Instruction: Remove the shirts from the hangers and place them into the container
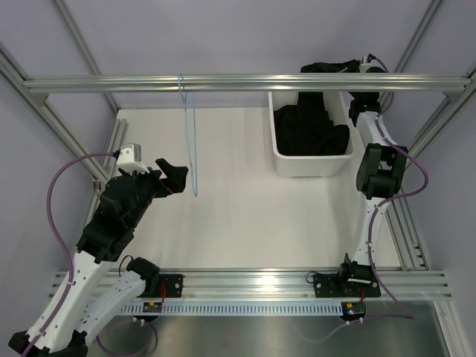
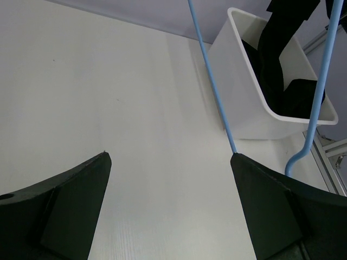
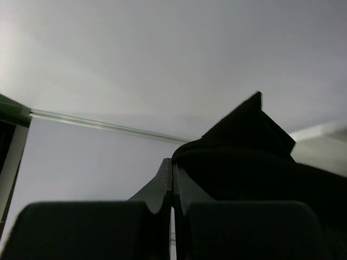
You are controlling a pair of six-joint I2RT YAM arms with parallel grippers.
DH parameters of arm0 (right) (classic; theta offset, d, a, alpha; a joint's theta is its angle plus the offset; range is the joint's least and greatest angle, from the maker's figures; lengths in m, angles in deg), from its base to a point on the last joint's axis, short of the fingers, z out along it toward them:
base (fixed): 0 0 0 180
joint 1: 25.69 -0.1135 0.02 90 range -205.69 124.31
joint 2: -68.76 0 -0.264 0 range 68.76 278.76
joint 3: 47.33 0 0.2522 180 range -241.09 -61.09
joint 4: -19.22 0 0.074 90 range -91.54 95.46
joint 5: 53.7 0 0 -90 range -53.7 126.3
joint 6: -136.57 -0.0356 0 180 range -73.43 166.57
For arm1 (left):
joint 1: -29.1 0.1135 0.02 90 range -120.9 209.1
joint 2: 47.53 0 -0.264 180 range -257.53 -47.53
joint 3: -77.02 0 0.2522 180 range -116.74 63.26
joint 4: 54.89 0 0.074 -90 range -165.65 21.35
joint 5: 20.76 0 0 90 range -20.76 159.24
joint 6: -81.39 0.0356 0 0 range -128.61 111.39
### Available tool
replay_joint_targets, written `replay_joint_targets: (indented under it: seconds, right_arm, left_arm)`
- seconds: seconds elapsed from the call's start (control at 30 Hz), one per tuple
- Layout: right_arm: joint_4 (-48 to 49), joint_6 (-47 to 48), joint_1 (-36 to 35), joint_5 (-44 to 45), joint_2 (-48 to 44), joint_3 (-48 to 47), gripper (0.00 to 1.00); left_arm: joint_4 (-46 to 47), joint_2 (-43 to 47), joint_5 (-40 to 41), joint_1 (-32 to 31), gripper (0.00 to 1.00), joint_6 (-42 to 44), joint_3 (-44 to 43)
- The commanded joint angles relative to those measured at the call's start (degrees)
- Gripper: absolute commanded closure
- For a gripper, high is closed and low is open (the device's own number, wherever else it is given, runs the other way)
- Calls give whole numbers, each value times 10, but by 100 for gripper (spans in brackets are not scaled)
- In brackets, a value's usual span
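The black shirt [image 1: 309,126] lies bunched in the white container [image 1: 277,152] at the back right. One part of it is drawn up over the far rim to my right gripper [image 1: 343,68], which is shut on it above the rail. In the right wrist view the jaws [image 3: 172,161] are pressed together and the shirt [image 3: 255,162] drapes off the right finger. The bare light-blue hanger [image 1: 192,141] hangs from the rail. My left gripper [image 1: 177,178] is wide open just left of it, holding nothing. In the left wrist view the hanger [image 2: 214,92] passes by the right fingertip [image 2: 241,168], with the container [image 2: 238,97] and shirt [image 2: 274,49] beyond.
A silver overhead rail [image 1: 245,82] spans the workspace above the table. Aluminium frame posts [image 1: 416,245] run along both sides, and a slotted rail carries the arm bases at the near edge. White tabletop [image 1: 245,216] lies between the hanger and the container.
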Motion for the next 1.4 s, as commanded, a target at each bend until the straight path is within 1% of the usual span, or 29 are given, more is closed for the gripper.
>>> replay_joint_targets:
  seconds: [0.0, 0.07, 0.13, 0.2, 0.23, 0.27, 0.3, 0.37, 0.4, 0.43, 0.5, 0.57, 0.6, 0.7, 0.77, 0.8, 0.83, 0.87, 0.9, 0.93, 0.97, 1.0, 1.03, 1.1, 1.13, 1.17, 1.23, 1.33, 1.37]
  right_arm:
    - [-6, 64, 0, -9, -100, 72, 100]
    - [25, 64, 0, -13, -120, 111, 100]
    - [30, 71, 0, -19, -146, 155, 100]
    - [25, 96, 0, -18, -175, 195, 95]
    - [21, 106, 0, -16, -187, 210, 91]
    - [6, 117, 0, -15, -197, 221, 77]
    - [-4, 140, 0, -12, -217, 241, 72]
    - [-17, 153, 0, -10, -240, 267, 64]
    - [-26, 170, 0, -3, -264, 292, 55]
    - [-38, 175, 0, -1, -275, 304, 50]
    - [-32, 185, 0, 4, -307, 343, 41]
    - [-39, 190, 1, 11, -326, 366, 38]
    - [-37, 191, 1, 11, -337, 382, 33]
    - [-38, 192, 2, 9, -349, 407, 32]
    - [-72, 211, 2, 20, -355, 412, 31]
    - [-97, 222, 2, 25, -355, 408, 31]
    - [-153, 232, 2, 30, -353, 400, 30]
    - [-175, 258, 2, 32, -348, 383, 30]
    - [-225, 277, 2, 39, -348, 372, 30]
    - [-250, 277, 2, 48, -348, 372, 30]
    - [-263, 297, 2, 56, -350, 362, 30]
    - [-276, 309, 3, 67, -354, 361, 30]
    - [-322, 320, 3, 85, -361, 359, 30]
    - [-345, 345, 3, 130, -380, 360, 30]
    - [-371, 351, 3, 141, -382, 357, 30]
    - [-377, 357, 2, 150, -385, 353, 30]
    - [-429, 370, 3, 179, -385, 340, 30]
    - [-456, 391, 3, 206, -389, 332, 31]
    - [-466, 399, 3, 230, -396, 334, 31]
  left_arm:
    - [30, 4, -13, 0, 1, 1, -6]
    - [27, 6, -12, -1, 1, 2, -7]
    - [24, 7, -12, -1, 1, 1, -11]
    - [21, 11, -11, -1, 1, 1, -12]
    - [19, 12, -11, 0, 1, 0, -11]
    - [18, 13, -9, -1, 1, 0, -11]
    - [16, 14, -8, -1, 1, 0, -10]
    - [13, 15, -5, -1, 1, 0, -8]
    - [12, 16, -3, -1, 1, 0, -7]
    - [8, 15, 3, 0, 1, 1, -6]
    - [3, 14, 11, -1, 1, 5, -6]
    - [-3, 14, 19, 0, 1, 7, -7]
    - [-6, 15, 22, 0, 1, 7, -8]
    - [-16, 19, 30, -1, 1, 9, -14]
    - [-25, 22, 33, 0, 1, 8, -21]
    - [-31, 24, 33, 0, 1, 9, -25]
    - [-40, 26, 34, -1, 1, 9, -27]
    - [-41, 29, 33, 0, 1, 8, -30]
    - [-43, 35, 32, 0, 1, 7, -29]
    - [-44, 35, 33, 0, 1, 7, -30]
    - [-46, 37, 34, -1, 1, 7, -31]
    - [-48, 37, 35, -1, 1, 6, -35]
    - [-50, 36, 32, -1, 1, 5, -35]
    - [-50, 37, 29, -1, 1, 2, -36]
    - [-49, 37, 27, -1, 1, 0, -36]
    - [-46, 38, 25, -1, 1, -2, -35]
    - [-44, 37, 23, -1, 1, -5, -35]
    - [-44, 36, 20, -1, 1, -5, -35]
    - [-44, 36, 21, -1, 1, -5, -35]
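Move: The shirt's held end is still pinched in the right fingers beyond the container's far side, with cloth trailing back to the heap inside. The container's middle lies about 13 cm back towards the base, 4 cm left and some 25 cm below the right hand; the shirt heap is roughly 14 cm back, 3 cm left and 23 cm down. From the idle left hand the container is about 27 cm ahead, 35 cm right and 22 cm lower. The shirt's last end is let go as the right fingers open wide and draw back about 13 cm towards the container, dipping briefly, then rising again. The right hand next sinks about 10 cm over the container's right part, easing right, its fingers tipping some 25 degrees down and its left side rolling down; touch with the cloth can't be made out. ##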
